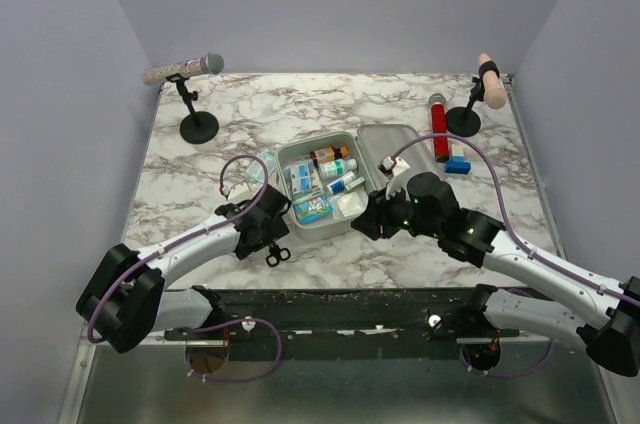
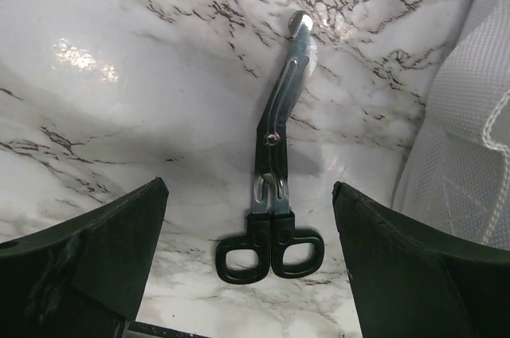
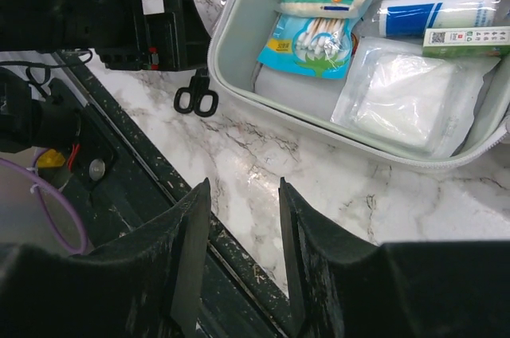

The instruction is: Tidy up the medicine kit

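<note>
The medicine kit [image 1: 284,156] lies open in the middle of the marble table, its grey lid [image 1: 385,140] folded out to the right. Inside are bottles, tubes, a cotton swab pack [image 3: 315,41] and a gauze packet [image 3: 402,95]. Black-handled scissors [image 1: 278,256] lie shut on the table just left of the kit's near corner. My left gripper [image 1: 268,236] hovers over them, open wide, and the handles [image 2: 271,252] show between its fingers without touching them. My right gripper [image 1: 366,222] is open and empty, over bare marble in front of the kit's near rim [image 3: 239,75].
A red cylinder [image 1: 440,130] and a small blue box [image 1: 458,165] lie right of the lid. Two black stands [image 1: 198,126] [image 1: 463,120] occupy the back corners. A black rail [image 1: 340,304] runs along the near table edge. A white mesh surface [image 2: 470,139] is close on the left gripper's right.
</note>
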Action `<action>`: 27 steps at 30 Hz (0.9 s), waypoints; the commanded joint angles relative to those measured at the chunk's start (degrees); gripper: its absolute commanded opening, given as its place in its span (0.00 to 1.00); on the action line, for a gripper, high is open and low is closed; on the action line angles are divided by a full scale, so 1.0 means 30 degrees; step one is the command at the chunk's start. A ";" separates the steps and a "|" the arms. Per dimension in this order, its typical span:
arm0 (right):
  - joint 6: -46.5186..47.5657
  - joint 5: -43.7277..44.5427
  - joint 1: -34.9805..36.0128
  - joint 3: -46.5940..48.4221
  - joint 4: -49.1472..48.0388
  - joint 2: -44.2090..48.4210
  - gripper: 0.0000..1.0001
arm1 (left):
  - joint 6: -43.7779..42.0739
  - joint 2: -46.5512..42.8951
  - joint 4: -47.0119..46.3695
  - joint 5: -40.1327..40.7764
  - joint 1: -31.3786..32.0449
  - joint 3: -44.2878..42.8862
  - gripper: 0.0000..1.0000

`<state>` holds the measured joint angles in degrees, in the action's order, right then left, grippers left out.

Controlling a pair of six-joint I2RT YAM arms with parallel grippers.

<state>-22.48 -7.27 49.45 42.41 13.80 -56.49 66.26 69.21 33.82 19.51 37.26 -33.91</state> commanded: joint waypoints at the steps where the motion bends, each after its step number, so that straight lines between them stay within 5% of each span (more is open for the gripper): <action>1: 0.0374 0.0899 0.0128 -0.0573 0.0643 0.0782 0.48 | 0.1467 0.1332 0.2258 0.0500 0.0150 -0.1204 0.99; 5: 0.0374 0.0986 0.0128 -0.0895 0.0644 0.1104 0.48 | 0.1994 0.2007 0.2846 0.0529 0.0237 -0.1966 0.99; 10: 0.0637 0.1396 0.0128 -0.1188 0.0643 0.1515 0.48 | 0.3253 0.3147 0.4395 0.1260 0.0647 -0.2756 0.72; 23: 0.1018 0.1836 0.0128 -0.1305 0.0936 0.2043 0.48 | 0.1645 0.5203 0.3756 0.0851 0.0795 -0.2672 0.78; 27: 0.1048 0.2012 0.0128 -0.1306 0.1024 0.2160 0.48 | 0.1381 0.4587 0.3287 0.1027 0.0795 -0.2203 0.71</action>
<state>-20.47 -2.81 49.45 39.33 15.81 -51.00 72.14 82.54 46.19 22.35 39.46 -43.97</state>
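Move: The scissors lie flat almost under the open left gripper, their middle about 2 cm ahead, 1 cm to the right and 2 cm below. The open kit box stands to their right, its middle about 12 cm ahead and 12 cm right of that hand; a clear sachet lies some 17 cm ahead and 3 cm left. From the right hand, the scissors are about 23 cm left, 3 cm ahead and 18 cm lower. Straddle the scissors' shanks with the left fingers: ease the left gripper back and down, about 1 cm each way, tipping it some 15 degrees so the fingers point more steeply down and swing slightly left. Meanwhile narrow them by about a quarter, bringing the right-hand finger up beside the handle. Draw the empty right gripper about 2 cm to the right. ##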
